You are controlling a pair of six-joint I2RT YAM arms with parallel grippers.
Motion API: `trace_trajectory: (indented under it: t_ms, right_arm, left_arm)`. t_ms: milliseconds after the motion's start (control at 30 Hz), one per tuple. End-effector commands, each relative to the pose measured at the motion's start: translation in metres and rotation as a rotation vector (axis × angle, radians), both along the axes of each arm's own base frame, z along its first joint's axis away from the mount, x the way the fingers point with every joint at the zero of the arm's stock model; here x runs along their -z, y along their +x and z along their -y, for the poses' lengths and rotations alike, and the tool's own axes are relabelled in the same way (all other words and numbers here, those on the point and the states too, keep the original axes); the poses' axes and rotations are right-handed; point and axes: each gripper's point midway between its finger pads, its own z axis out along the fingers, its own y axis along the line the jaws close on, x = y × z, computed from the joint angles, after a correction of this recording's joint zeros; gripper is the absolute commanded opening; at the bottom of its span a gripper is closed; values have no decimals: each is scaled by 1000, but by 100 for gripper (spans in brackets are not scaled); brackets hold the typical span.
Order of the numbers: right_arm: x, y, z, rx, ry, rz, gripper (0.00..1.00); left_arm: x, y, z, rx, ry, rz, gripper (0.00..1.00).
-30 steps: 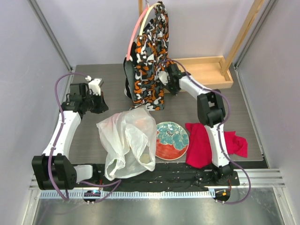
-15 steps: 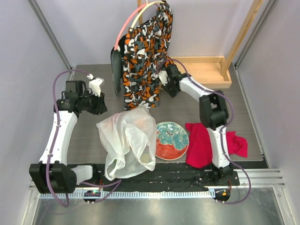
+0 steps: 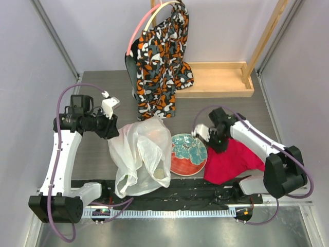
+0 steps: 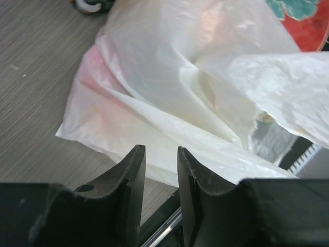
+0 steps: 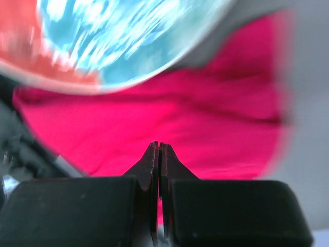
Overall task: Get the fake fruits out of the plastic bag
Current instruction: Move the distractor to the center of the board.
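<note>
The translucent white plastic bag (image 3: 140,154) lies crumpled on the table at front centre and fills the left wrist view (image 4: 195,82). The fake fruits show only as faint tints through the film: a peach-orange patch (image 3: 152,135) and a yellowish one (image 3: 161,174). No fruit shape is clear. My left gripper (image 3: 113,131) is at the bag's upper left edge, its jaws (image 4: 161,154) a little apart with nothing between them, just short of the film. My right gripper (image 3: 211,139) is shut and empty (image 5: 160,149) over the red cloth.
A red-and-teal floral plate (image 3: 188,154) sits right of the bag, with the red cloth (image 3: 231,159) beside it. An orange-black-white patterned cloth bag (image 3: 159,67) hangs at the back. A wooden tray (image 3: 221,80) lies at the back right.
My right arm left the hanging patterned bag and swung to the front over the red cloth. The patterned bag swung back. My left gripper moved toward the plastic bag's edge.
</note>
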Motion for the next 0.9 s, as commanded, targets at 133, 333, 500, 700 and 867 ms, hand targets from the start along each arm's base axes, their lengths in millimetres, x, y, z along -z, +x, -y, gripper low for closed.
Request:
trace_trajectory:
  t_ms: [133, 333, 500, 700, 867]
  right_arm:
    - [62, -32, 84, -67, -340, -93, 1]
    - [51, 54, 181, 287, -496, -1, 1]
    - [36, 100, 247, 550, -516, -7, 1]
    - [-62, 105, 52, 330, 124, -90, 42]
    - [-134, 49, -97, 38, 378, -19, 71]
  left_arm:
    - [-24, -43, 24, 241, -2, -68, 58]
    - [-20, -58, 25, 355, 111, -90, 66]
    - [-36, -81, 23, 484, 162, -31, 78]
    - [-22, -100, 4, 492, 248, -60, 80]
    - [-25, -39, -11, 8, 273, 1, 85]
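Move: The red cloth lies just under my right hand, its middle about 6 cm to the right, 3 cm back and 7 cm down. At that same level, the plate is some 14 cm to my right hand's left, and the wooden tray is roughly 38 cm straight ahead. From my left hand, the plastic bag is about 11 cm right, 2 cm back and 17 cm below, with the plate 22 cm farther right. With its fingers shut, my right hand dips back and down onto the red cloth, then sweeps it right and forward, going about 18 cm rightward. Next I lift, open the fingers and swing quickly back left some 20 cm, still edging forward. My left hand meanwhile draws back and a little up, turning clockwise and opening wide above the bag's side. ##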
